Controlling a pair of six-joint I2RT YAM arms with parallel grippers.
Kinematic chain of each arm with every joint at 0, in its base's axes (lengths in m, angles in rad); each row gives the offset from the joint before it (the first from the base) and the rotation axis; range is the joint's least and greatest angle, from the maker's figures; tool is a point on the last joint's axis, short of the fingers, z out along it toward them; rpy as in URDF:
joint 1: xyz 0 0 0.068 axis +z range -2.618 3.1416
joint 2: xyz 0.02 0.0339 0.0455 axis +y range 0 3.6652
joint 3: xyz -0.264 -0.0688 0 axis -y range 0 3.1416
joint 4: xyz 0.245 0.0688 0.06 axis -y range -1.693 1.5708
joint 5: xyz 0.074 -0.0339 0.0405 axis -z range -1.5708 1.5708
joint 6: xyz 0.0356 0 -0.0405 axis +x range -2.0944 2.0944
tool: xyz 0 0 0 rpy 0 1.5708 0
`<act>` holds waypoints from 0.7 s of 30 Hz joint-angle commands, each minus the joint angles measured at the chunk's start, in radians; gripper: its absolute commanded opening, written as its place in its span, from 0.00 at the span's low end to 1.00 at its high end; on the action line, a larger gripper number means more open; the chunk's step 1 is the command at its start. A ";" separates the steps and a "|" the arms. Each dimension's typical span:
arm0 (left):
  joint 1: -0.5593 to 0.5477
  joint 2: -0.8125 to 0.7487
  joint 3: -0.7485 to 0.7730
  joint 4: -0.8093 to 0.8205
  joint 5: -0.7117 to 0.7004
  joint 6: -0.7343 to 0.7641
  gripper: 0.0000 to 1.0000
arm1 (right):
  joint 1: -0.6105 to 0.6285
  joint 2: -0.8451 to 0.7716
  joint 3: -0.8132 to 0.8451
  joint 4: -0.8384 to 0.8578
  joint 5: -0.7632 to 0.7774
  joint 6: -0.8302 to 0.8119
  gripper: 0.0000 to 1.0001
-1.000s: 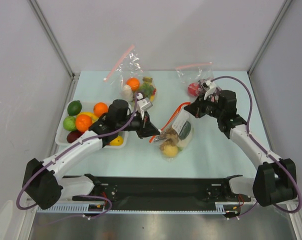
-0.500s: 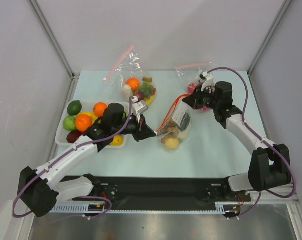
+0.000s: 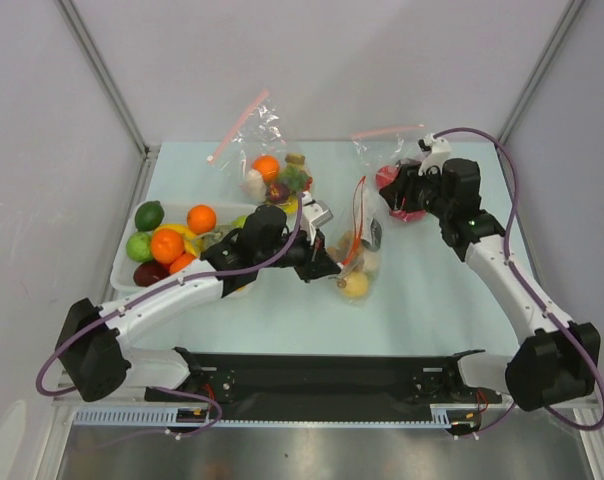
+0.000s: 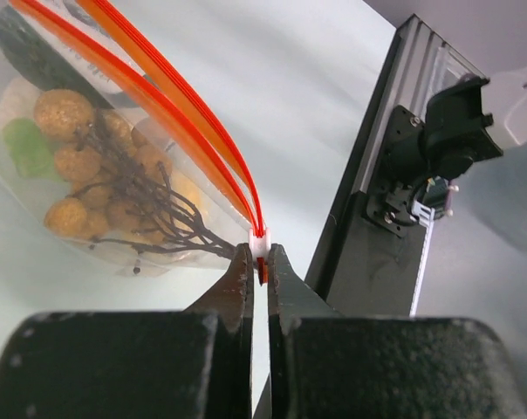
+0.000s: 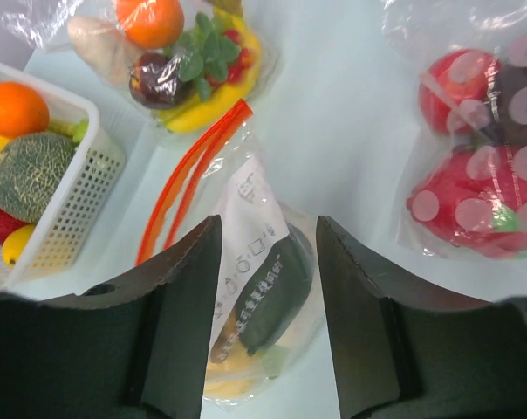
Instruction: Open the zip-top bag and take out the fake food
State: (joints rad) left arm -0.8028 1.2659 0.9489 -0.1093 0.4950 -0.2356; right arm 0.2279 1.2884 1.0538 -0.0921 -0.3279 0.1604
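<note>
The zip-top bag (image 3: pixel 366 243) lies mid-table, its red-orange zip rim (image 3: pixel 359 215) arching upward. My left gripper (image 3: pixel 334 265) is shut on the bag's small white slider (image 4: pixel 260 243) at the end of the rim (image 4: pixel 159 96). Inside the bag I see the brown bumpy cluster (image 4: pixel 80 166), a pale green piece (image 4: pixel 23 144), a dark green piece (image 5: pixel 277 288) and a yellow fruit (image 3: pixel 355 286). My right gripper (image 3: pixel 396 194) is open and empty, hovering above the bag's white label (image 5: pixel 250 227) at the bag's back right.
A white basket (image 3: pixel 123 258) of toy fruit stands at the left. A pink-zip bag with an orange and banana (image 3: pixel 272 170) lies at the back. Another pink-zip bag with red toys (image 5: pixel 473 175) lies just right of my right gripper.
My left gripper has moved right with the slider, and the rim now stands more upright. My right gripper has drawn back to the right, off the rim, and is open.
</note>
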 commanded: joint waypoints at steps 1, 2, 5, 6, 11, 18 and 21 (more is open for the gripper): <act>-0.013 0.029 0.070 0.063 -0.076 -0.031 0.00 | 0.027 -0.089 0.063 -0.124 0.137 0.024 0.53; -0.018 0.033 0.076 0.065 -0.079 -0.036 0.00 | 0.030 -0.096 0.066 -0.141 0.141 0.040 0.53; -0.022 0.039 0.077 0.076 -0.079 -0.039 0.00 | 0.057 -0.121 0.063 -0.175 0.130 0.071 0.54; -0.022 0.039 0.077 0.076 -0.081 -0.039 0.00 | 0.057 -0.121 0.064 -0.179 0.121 0.079 0.54; -0.030 0.043 0.077 0.074 -0.079 -0.042 0.00 | 0.106 -0.083 0.074 -0.186 0.118 0.091 0.54; -0.044 0.038 0.073 0.066 -0.088 -0.044 0.00 | 0.152 -0.011 0.101 -0.184 0.110 0.096 0.53; -0.047 0.035 0.074 0.065 -0.095 -0.045 0.00 | 0.163 0.006 0.107 -0.181 0.112 0.093 0.53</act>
State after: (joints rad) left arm -0.8406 1.3041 0.9859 -0.0731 0.4183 -0.2646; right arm 0.3786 1.2896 1.1061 -0.2840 -0.2249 0.2440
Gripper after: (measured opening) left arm 0.036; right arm 0.532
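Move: The zip mouth of the bag, whose near end the left fingers already pinch, has its middle about 5 cm back, 6 cm left and 6 cm below the open, empty right hand. From the left hand, that middle is some 9 cm forward and 3 cm right, about level. The bag of red fruit lies roughly 10 cm ahead and 6 cm right of the right hand, the mixed fruit bag 11 cm ahead and 20 cm left, both some 17 cm below. Still pinching the near end of the zip, the left hand eases it about 1.5 cm right and a little forward and up. The right hand, jaws staying half open, first draws back and rises about 3 cm, then swings left and sinks some 4.5 cm towards the loose mouth, its fingers tipping about 10 degrees further down; a touch can't be made out. ##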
